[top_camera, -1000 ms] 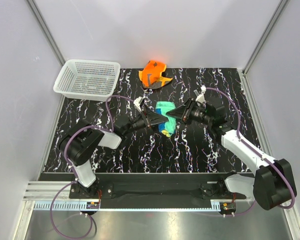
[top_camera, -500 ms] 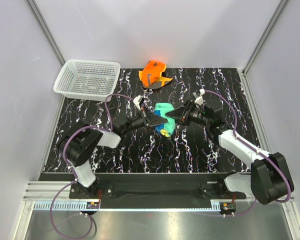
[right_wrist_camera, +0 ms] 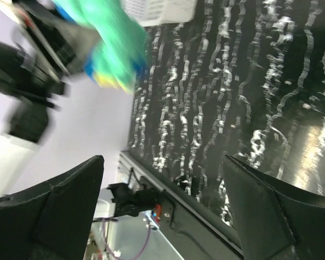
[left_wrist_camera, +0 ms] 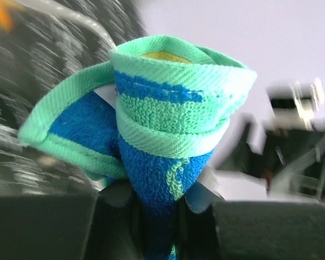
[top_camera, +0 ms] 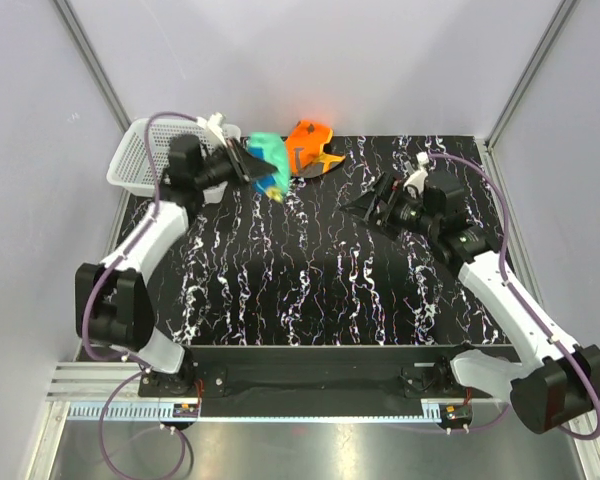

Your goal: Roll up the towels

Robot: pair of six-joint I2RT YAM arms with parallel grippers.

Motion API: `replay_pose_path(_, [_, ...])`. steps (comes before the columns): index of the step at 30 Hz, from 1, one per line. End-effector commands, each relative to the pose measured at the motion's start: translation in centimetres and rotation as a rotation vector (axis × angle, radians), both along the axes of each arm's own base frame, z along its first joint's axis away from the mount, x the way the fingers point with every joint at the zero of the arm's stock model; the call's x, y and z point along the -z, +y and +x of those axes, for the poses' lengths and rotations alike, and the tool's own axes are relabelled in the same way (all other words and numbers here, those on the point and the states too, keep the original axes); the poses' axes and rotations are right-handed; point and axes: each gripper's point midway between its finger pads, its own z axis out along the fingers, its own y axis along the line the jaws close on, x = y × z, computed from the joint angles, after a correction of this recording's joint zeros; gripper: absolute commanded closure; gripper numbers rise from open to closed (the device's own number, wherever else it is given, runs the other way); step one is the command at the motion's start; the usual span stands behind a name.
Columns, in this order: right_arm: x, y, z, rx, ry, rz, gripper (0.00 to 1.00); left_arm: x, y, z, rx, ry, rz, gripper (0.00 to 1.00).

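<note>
The yellow towel (top_camera: 269, 162) is rolled into a tight bundle with its teal-blue back outward. It hangs in the air at the far left of the mat, beside the basket, with my left gripper (top_camera: 250, 166) shut on it. In the left wrist view the roll (left_wrist_camera: 173, 92) stands between the fingers, pinched at its lower end by the gripper (left_wrist_camera: 157, 214), a bit of yellow showing at its top. The orange towel (top_camera: 311, 146) lies crumpled at the mat's far edge, just right of the roll. My right gripper (top_camera: 360, 207) hovers open at centre right, its jaws (right_wrist_camera: 162, 206) holding nothing. The roll (right_wrist_camera: 115, 51) appears blurred there.
A white mesh basket (top_camera: 140, 170) sits at the far left corner, partly behind my left arm; its rim (right_wrist_camera: 162, 10) shows in the right wrist view. The black marbled mat (top_camera: 320, 290) covers the table. Grey walls close in on the back and both sides.
My left arm has swung from the mat's middle up to the far left with the rolled towel. The right gripper has let go, opened wide and drawn back to the right.
</note>
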Motion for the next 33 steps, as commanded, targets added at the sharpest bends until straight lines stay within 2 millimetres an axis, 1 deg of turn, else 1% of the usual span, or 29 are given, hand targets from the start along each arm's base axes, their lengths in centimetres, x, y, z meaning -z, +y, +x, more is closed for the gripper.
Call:
replay_pose_path(1, [3.4,-1.9,-0.9,0.044,0.062,-0.120,0.03,4.4,5.5,3.5,-0.062,0.101,0.276,1.00])
replay_pose_path(2, [4.1,-2.1,-1.3,0.043,0.073,-0.125,0.04,4.5,7.7,5.9,-0.107,0.114,0.339,1.00])
replay_pose_path(3, [4.5,-2.1,-1.5,0.040,0.078,-0.129,0.03,2.8,8.5,6.3,-0.129,0.105,0.337,1.00])
replay_pose_path(4, [5.0,-2.1,-1.7,0.035,0.084,-0.134,0.04,4.5,10.0,8.2,-0.163,0.122,0.401,1.00])
replay_pose_path(5, [5.3,-2.3,-1.9,0.039,0.086,-0.138,0.04,2.4,11.5,9.6,-0.202,0.100,0.428,1.00])
replay_pose_path(6, [6.3,-2.5,-2.3,0.033,0.103,-0.150,0.04,2.4,12.3,10.6,-0.220,0.093,0.456,1.00])
replay_pose_path(7, [6.7,-2.4,-2.5,0.027,0.106,-0.154,0.04,4.5,13.6,12.4,-0.254,0.119,0.529,1.00])
replay_pose_path(8, [7.2,-2.5,-2.6,0.022,0.114,-0.159,0.04,2.6,14.5,13.5,-0.278,0.094,0.557,1.00])
replay_pose_path(9, [8.1,-2.5,-2.8,0.012,0.134,-0.167,0.04,2.8,15.0,14.4,-0.288,0.097,0.585,1.00])
replay_pose_path(10, [8.5,-2.2,-2.9,-0.003,0.139,-0.165,0.04,3.3,16.0,15.9,-0.310,0.107,0.641,1.00])
replay_pose_path(11, [8.9,-2.2,-3.0,-0.011,0.151,-0.165,0.04,3.7,16.5,16.6,-0.324,0.112,0.667,1.00])
replay_pose_path(12, [9.6,-2.1,-3.4,-0.024,0.167,-0.169,0.04,4.4,18.1,17.4,-0.351,0.127,0.682,1.00])
replay_pose_path(13, [10.1,-2.0,-3.5,-0.031,0.178,-0.169,0.04,5.8,19.0,18.1,-0.364,0.142,0.707,1.00])
replay_pose_path(14, [10.3,-2.0,-3.3,-0.032,0.176,-0.165,0.05,5.8,20.1,18.8,-0.388,0.136,0.707,1.00])
replay_pose_path(17, [11.4,-1.9,-3.4,-0.044,0.188,-0.178,0.05,8.2,22.4,20.1,-0.410,0.169,0.732,1.00])
replay_pose_path(18, [11.8,-1.9,-3.4,-0.047,0.197,-0.179,0.05,9.0,22.8,20.3,-0.409,0.184,0.725,1.00])
replay_pose_path(19, [12.2,-1.8,-3.2,-0.051,0.201,-0.179,0.05,10.4,22.5,20.7,-0.376,0.199,0.692,1.00])
replay_pose_path(20, [12.4,-1.7,-3.1,-0.054,0.206,-0.177,0.05,11.2,23.0,20.8,-0.368,0.215,0.672,1.00])
replay_pose_path(21, [12.6,-1.5,-3.2,-0.064,0.214,-0.171,0.05,13.1,22.9,21.0,-0.344,0.242,0.663,1.00])
replay_pose_path(22, [13.0,-1.3,-2.9,-0.069,0.218,-0.169,0.05,13.4,22.9,21.1,-0.331,0.246,0.663,1.00])
replay_pose_path(24, [13.0,-1.0,-2.9,-0.081,0.225,-0.155,0.05,14.8,23.0,21.1,-0.316,0.263,0.671,1.00])
replay_pose_path(25, [13.2,-0.9,-2.7,-0.082,0.227,-0.153,0.05,16.0,22.6,21.1,-0.290,0.277,0.657,0.98])
replay_pose_path(27, [13.0,-0.7,-2.6,-0.093,0.219,-0.149,0.05,17.1,22.3,21.2,-0.262,0.290,0.625,0.96])
replay_pose_path(28, [13.2,-0.7,-2.5,-0.094,0.225,-0.153,0.05,17.7,21.4,21.3,-0.217,0.285,0.568,0.95])
replay_pose_path(31, [13.5,-0.8,-2.4,-0.095,0.227,-0.164,0.05,18.0,19.6,21.5,-0.140,0.276,0.423,0.90])
replay_pose_path(33, [13.8,-0.9,-2.5,-0.095,0.229,-0.171,0.05,18.0,19.0,21.7,-0.132,0.283,0.385,0.86])
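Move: The left hand already holds the rolled blue-and-green towel. The white basket it is bound for has its middle about 24 cm ahead, 27 cm to the left and roughly 21 cm below. The crumpled orange towel lies some 32 cm ahead, 9 cm to the right and 26 cm below. From the empty right hand, the basket lies about 34 cm ahead, 46 cm to the left and 22 cm lower. Still pinching the rolled towel, the left hand swings forward and left towards the basket, then sinks into its near right part: about 20 cm each of forward, left and down overall. The wrist rolls its left side up and tips the fingers down; the hand finally eases slightly right. The right hand, empty and wide open, sinks some 15 cm. ##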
